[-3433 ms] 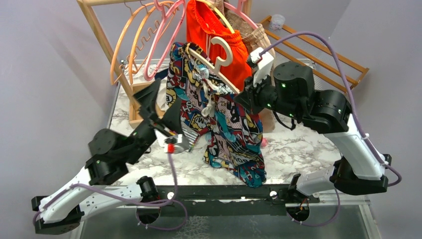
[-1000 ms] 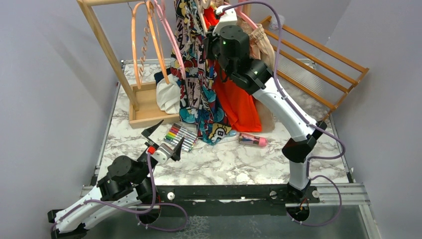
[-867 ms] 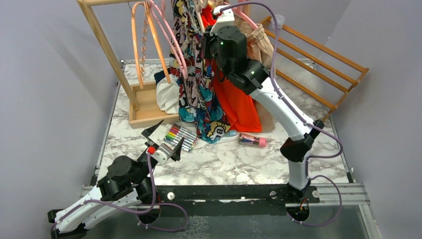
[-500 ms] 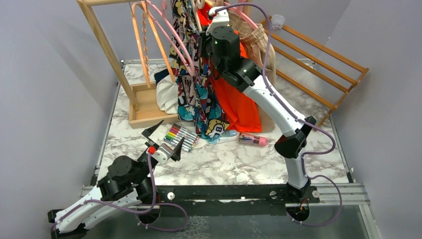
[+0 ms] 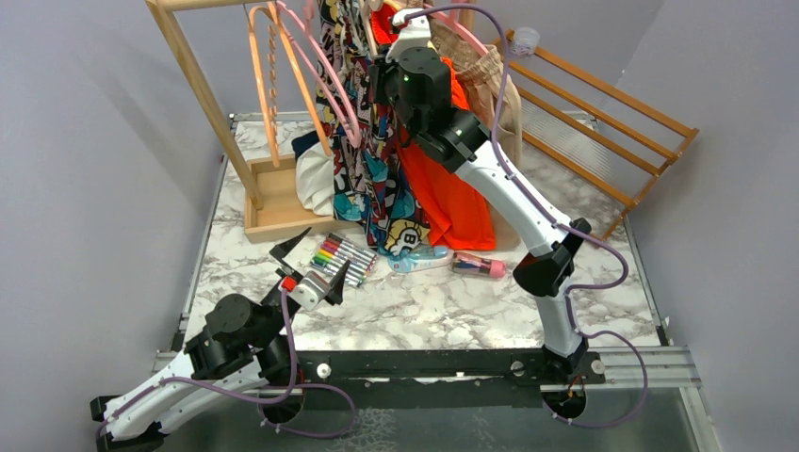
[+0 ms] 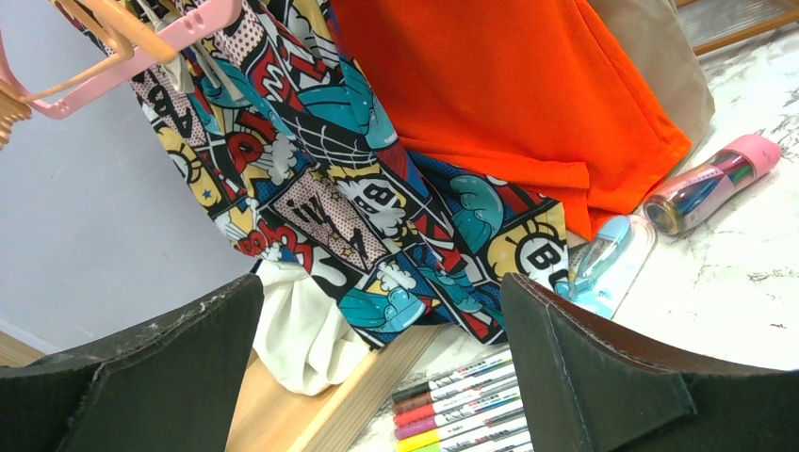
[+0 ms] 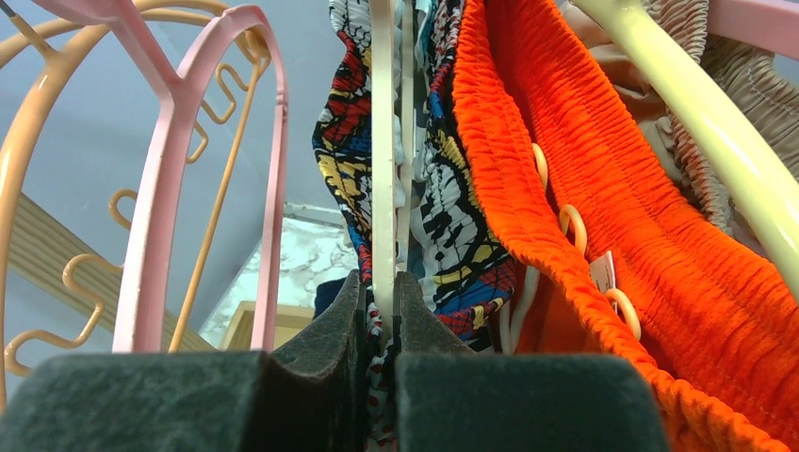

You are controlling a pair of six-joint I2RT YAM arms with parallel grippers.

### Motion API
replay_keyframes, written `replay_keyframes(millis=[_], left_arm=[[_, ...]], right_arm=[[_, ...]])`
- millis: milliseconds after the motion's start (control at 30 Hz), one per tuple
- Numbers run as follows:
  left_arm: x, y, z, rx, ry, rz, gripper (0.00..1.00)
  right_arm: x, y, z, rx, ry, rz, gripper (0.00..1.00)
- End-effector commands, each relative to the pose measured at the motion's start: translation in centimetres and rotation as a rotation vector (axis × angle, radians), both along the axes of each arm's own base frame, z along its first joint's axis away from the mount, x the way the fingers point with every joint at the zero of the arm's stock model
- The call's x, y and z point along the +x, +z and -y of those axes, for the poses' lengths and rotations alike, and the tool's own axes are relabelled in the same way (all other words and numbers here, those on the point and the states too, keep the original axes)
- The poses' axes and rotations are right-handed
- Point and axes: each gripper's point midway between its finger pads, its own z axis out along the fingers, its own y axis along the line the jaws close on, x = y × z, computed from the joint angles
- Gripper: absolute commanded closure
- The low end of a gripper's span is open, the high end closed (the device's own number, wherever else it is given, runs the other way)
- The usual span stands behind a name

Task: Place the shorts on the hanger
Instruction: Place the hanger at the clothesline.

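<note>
The comic-print shorts (image 5: 363, 160) hang draped over the cream hanger (image 7: 382, 141) up among the rack's other hangers, their hem just above the table. My right gripper (image 7: 381, 282) is shut on the hanger's thin arm, with printed fabric (image 7: 452, 217) on both sides of it. In the top view the right gripper (image 5: 382, 80) is raised high at the back. The left gripper (image 5: 316, 264) sits low near the front, open and holding nothing. In its wrist view, the lower part of the shorts (image 6: 320, 188) hangs beyond the left gripper (image 6: 382, 282).
Pink hangers (image 5: 330, 75) and orange hangers (image 5: 269, 75) hang left of the shorts on the wooden rack (image 5: 198, 85). Orange shorts (image 5: 452, 188) and beige shorts (image 5: 490, 71) hang to the right. Markers (image 5: 344, 259), a pink tube (image 5: 476, 266) and a white cloth (image 5: 316, 184) lie below.
The right arm has carried the hanger with the shorts level over to the rack, then edged it left. The left arm came down and stays still.
</note>
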Motion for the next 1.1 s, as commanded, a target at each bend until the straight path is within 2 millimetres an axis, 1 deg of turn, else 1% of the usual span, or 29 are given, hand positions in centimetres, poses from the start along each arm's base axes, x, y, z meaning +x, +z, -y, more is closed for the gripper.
replay_keyframes(millis=[0,367,667,700,800,867,933,1067], left_arm=[[-0.2,0.1,0.5,-0.011,-0.026,-0.001,0.01],[-0.1,-0.1,0.6,0.000,-0.026,-0.001,0.01],[-0.1,-0.3,0.8,0.012,-0.030,-0.006,0.01],[-0.1,-0.4,0.8,0.014,-0.030,-0.007,0.01],[-0.1,-0.4,0.8,0.014,-0.030,-0.007,0.01],[-0.1,-0.4,0.8,0.014,-0.030,-0.007,0.01],[-0.1,-0.4,0.8,0.015,-0.031,-0.007,0.01],[-0.1,-0.4,0.9,0.017,-0.033,-0.006,0.01]], right_arm=[[0.4,3.8,0.0,0.111,0.003,0.096,0.99],[1.5,2.3,-0.4,0.097,0.005,0.075,0.99],[1.6,1.9,-0.9,0.091,0.034,0.069,0.98],[1.3,2.0,-1.1,0.093,0.050,0.070,0.94],[0.6,2.3,-1.2,0.097,0.085,0.063,0.76],[0.0,2.5,-1.2,0.097,0.107,0.054,0.67],[-0.7,2.7,-1.0,0.095,0.127,0.042,0.59],[-2.3,3.4,-0.1,0.081,0.157,0.022,0.48]])
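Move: The right hand holds the near end of the cream hanger carrying the patterned shorts. The clothesline rod it is bound for runs roughly 15 cm ahead and 12 cm above, level sideways. The pink hanger hangs some 8 cm ahead and 9 cm to the left, the orange shorts about 6 cm ahead, 10 cm right and 15 cm lower. From the idle left hand, that spot on the rod is some 42 cm ahead, 10 cm right and 28 cm up. Ease the right gripper forward and down together, about 2 cm each way, towards the clothesline rod with the fingers still shut on the cream hanger, and pause there. Then open the fingers about halfway to let the hanger go, while drawing back and up a centimetre or so, shifting slightly left, and turning the hand about 5 degrees counter-clockwise. ##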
